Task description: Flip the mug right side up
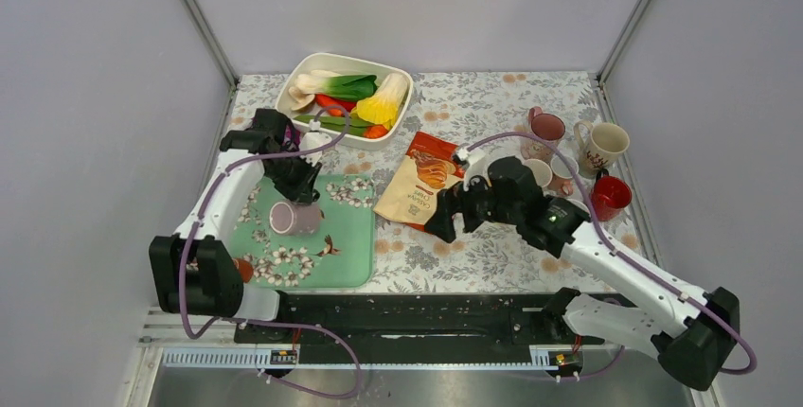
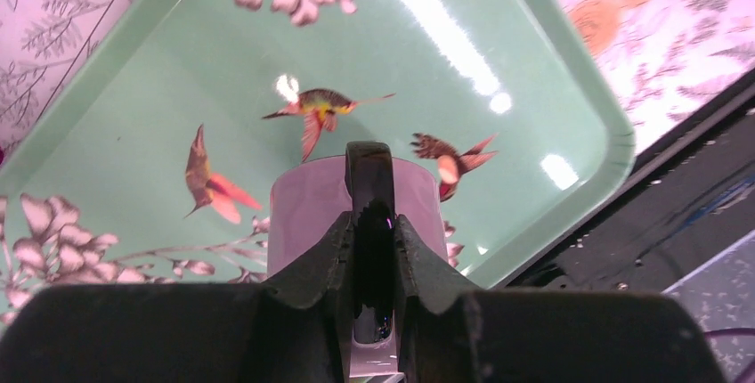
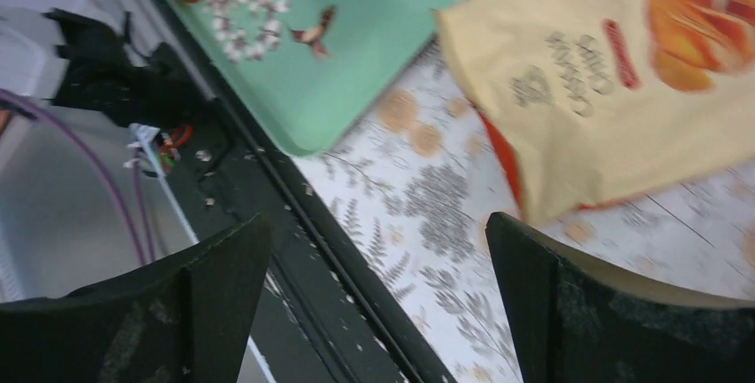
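Note:
A lilac mug [image 1: 295,218] hangs on its side above the green bird-patterned tray [image 1: 350,246], its mouth turned to the left. My left gripper [image 1: 301,191] holds it from behind. In the left wrist view the jaws [image 2: 372,232] are shut on the mug's dark handle [image 2: 369,165], with the lilac body [image 2: 303,214] showing past the fingers. My right gripper [image 1: 445,222] hangs open and empty over the flowered tablecloth beside the tray; its fingers [image 3: 209,276] stand wide apart.
A yellow snack bag [image 1: 421,180] lies just right of the tray. A white bowl of vegetables [image 1: 346,99] stands behind it. Several mugs [image 1: 602,145] cluster at the back right, one of them red [image 1: 611,197]. A small red object [image 1: 244,270] sits on the tray's near left corner.

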{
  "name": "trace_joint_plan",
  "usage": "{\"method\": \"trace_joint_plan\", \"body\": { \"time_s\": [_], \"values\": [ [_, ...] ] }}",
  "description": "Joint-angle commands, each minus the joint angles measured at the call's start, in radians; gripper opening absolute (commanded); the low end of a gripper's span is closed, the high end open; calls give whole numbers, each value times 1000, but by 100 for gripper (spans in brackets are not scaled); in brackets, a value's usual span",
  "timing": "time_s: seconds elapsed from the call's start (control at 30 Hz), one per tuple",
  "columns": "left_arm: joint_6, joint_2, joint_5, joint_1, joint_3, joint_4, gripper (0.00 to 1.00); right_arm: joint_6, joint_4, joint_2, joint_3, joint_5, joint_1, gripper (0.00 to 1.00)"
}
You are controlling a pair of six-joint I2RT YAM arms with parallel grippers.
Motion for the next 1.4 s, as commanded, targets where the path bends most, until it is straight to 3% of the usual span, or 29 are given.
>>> {"method": "trace_joint_plan", "body": {
  "time_s": [0.0, 0.33, 0.67, 0.9, 0.97, 1.0, 1.07, 1.13, 1.2, 1.23, 1.27, 1.33, 1.37],
  "values": [
    [-38, -63, 186, 0, 29, 37, 0, 155, 419, 85, -60, -111, 111, 100],
    [-96, -186, 415, -9, 210, -2, 0, 300, 854, 382, 4, -158, 191, 99],
    [-157, -210, 513, -96, 351, -46, 0, 319, 1024, 495, 105, -179, 191, 99],
    [-221, -203, 568, -150, 399, -3, 0, 470, 1190, 608, 158, -313, 208, 98],
    [-240, -204, 564, -160, 391, 19, 0, 522, 1284, 619, 153, -372, 215, 88],
    [-241, -203, 560, -162, 386, 23, 0, 544, 1330, 616, 148, -400, 215, 74],
    [-231, -204, 542, -163, 374, 24, 0, 553, 1390, 589, 131, -429, 215, 38],
    [-215, -212, 521, -163, 355, 25, 0, 472, 1337, 524, 100, -390, 216, 4],
    [-209, -223, 486, -161, 329, 30, 1, 325, 1158, 438, 71, -297, 215, 0],
    [-207, -233, 465, -160, 317, 31, 16, 252, 1024, 392, 69, -236, 215, 0],
    [-201, -246, 440, -158, 303, 32, 45, 176, 876, 339, 78, -158, 215, 0],
    [-196, -282, 361, -153, 270, 40, 89, 45, 593, 278, 102, -20, 215, 0],
    [-196, -303, 312, -149, 252, 48, 98, -4, 406, 256, 113, 57, 215, 0]
  ]
}}
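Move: The left hand already holds the pink mug by its black handle, with the body about 3 cm back, 3 cm left and 4 cm below. It carries it to the open right gripper, roughly 32 cm right, 6 cm back and 7 cm higher. From the right hand the mug is about 35 cm left, 3 cm ahead and 11 cm lower, and the croissant bag 13 cm ahead, 5 cm left and 19 cm below. The left hand lifts the mug nearly 20 cm and carries it some 12 cm right towards the right gripper, swinging its fingers out rightward by about 30 degrees, then holds it nearly still and opens at the very end, letting go of the handle. The right hand reaches left about 20 cm with its fingers wide, dips slightly, then rises and rolls its left side up some 40 degrees, shuts on the mug's wall at the rim with one finger inside the mouth, and draws a few centimetres back to the right, keeping its pinch. ##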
